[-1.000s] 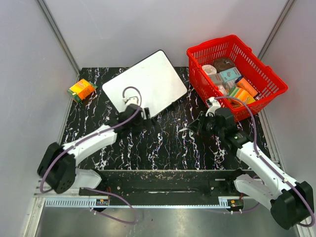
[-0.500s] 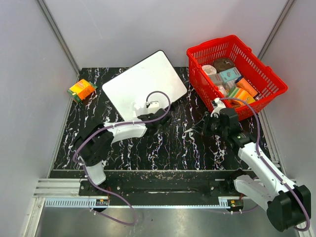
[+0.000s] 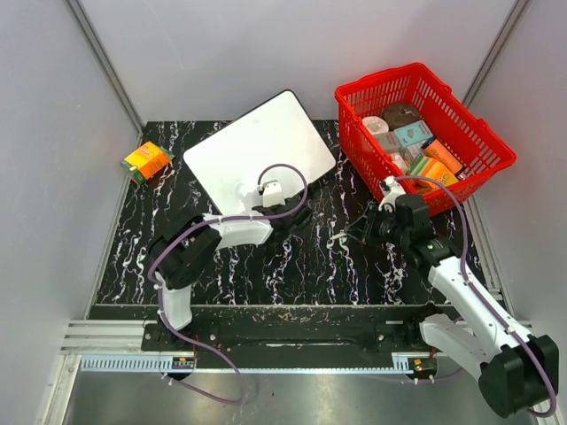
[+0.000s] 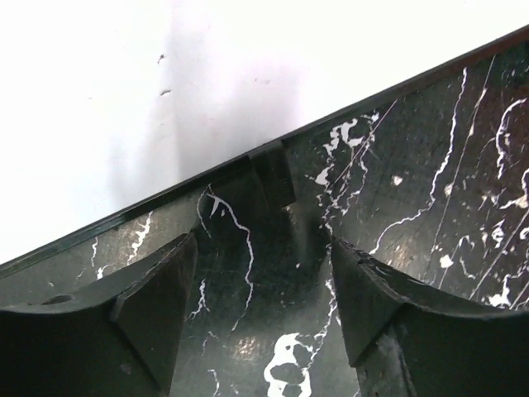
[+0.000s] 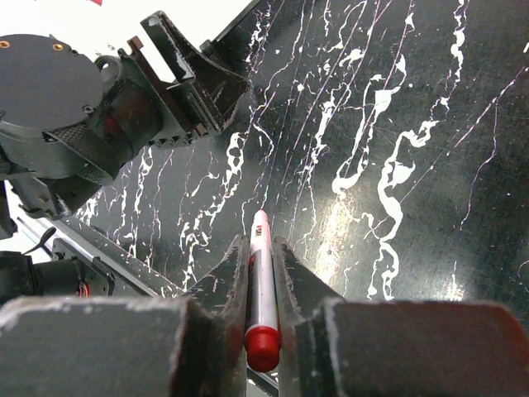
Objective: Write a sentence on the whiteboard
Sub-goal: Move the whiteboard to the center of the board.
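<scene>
The whiteboard (image 3: 257,149) lies tilted at the back middle of the black marbled table, its face plain white; the sentence is not in view. My left gripper (image 3: 299,218) hovers low over the table just off the board's near right edge, open with nothing between its fingers (image 4: 153,306). In the left wrist view the whiteboard (image 4: 165,83) fills the upper left and its thin black edge runs diagonally. My right gripper (image 3: 353,235) is shut on a white marker (image 5: 260,273) with a red cap, pointing left toward the left gripper (image 5: 194,70). The marker tip (image 3: 337,237) is above bare table.
A red basket (image 3: 483,146) with several boxes stands at the back right, close behind my right arm. A small orange and green box (image 3: 146,161) lies at the far left. Grey walls close in on both sides and the back.
My left arm has swung right along the board's near edge, a short way toward its right corner, and its jaws have narrowed. The right gripper shifted slightly, still holding the marker.
</scene>
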`<state>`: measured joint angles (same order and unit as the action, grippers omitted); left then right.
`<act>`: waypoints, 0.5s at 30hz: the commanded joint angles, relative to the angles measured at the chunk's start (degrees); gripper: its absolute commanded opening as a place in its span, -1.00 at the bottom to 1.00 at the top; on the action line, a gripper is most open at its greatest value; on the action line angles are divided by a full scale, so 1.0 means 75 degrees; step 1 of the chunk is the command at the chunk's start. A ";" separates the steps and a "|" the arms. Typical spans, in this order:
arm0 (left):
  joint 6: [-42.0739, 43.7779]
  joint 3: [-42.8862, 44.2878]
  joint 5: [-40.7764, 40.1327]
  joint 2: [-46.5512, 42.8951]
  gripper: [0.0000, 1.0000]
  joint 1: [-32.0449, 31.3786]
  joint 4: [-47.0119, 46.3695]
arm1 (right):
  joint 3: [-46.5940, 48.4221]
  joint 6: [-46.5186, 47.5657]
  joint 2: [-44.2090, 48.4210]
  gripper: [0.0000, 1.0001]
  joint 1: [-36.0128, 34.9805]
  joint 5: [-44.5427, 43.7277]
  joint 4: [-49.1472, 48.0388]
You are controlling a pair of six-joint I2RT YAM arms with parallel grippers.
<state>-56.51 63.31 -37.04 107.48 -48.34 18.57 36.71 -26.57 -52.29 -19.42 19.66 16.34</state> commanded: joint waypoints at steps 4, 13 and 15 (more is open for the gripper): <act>-0.0563 0.0441 -0.0546 0.0680 0.26 -0.0001 -0.0050 | 0.0027 -0.0020 0.0222 -1.00 0.0046 0.0296 -0.0057; -0.0435 0.0676 -0.0628 0.0786 -0.10 0.0351 0.0161 | -0.0019 -0.0044 0.0234 -1.00 0.0047 0.0379 -0.0069; -0.0294 0.0688 -0.0628 0.0798 -0.18 0.0433 0.0150 | -0.0008 -0.0044 0.0211 -1.00 0.0058 0.0437 -0.0081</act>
<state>-58.94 67.51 -42.26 111.61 -46.78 19.70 36.60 -26.63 -51.37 -19.38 20.84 16.40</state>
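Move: The left hand, low over the table, has the whiteboard's lower black tab about 3 cm straight ahead and 1 cm below. The whiteboard's middle lies some 15 cm ahead and 5 cm left; its upper tab is about 10 cm ahead and 8 cm right, its near corner 9 cm left and 2 cm back. The same lower tab is roughly 10 cm ahead of the right hand, 16 cm left and 15 cm below. The left hand heads forward for the whiteboard's lower tab, sliding about 2.5 cm level and low over the table and easing about 1 cm left towards the end. It turns some 5 degrees counter-clockwise while the fingers close from about two-thirds to under half open, their tips coming to either side of the tab; a touch on it can't be seen. ##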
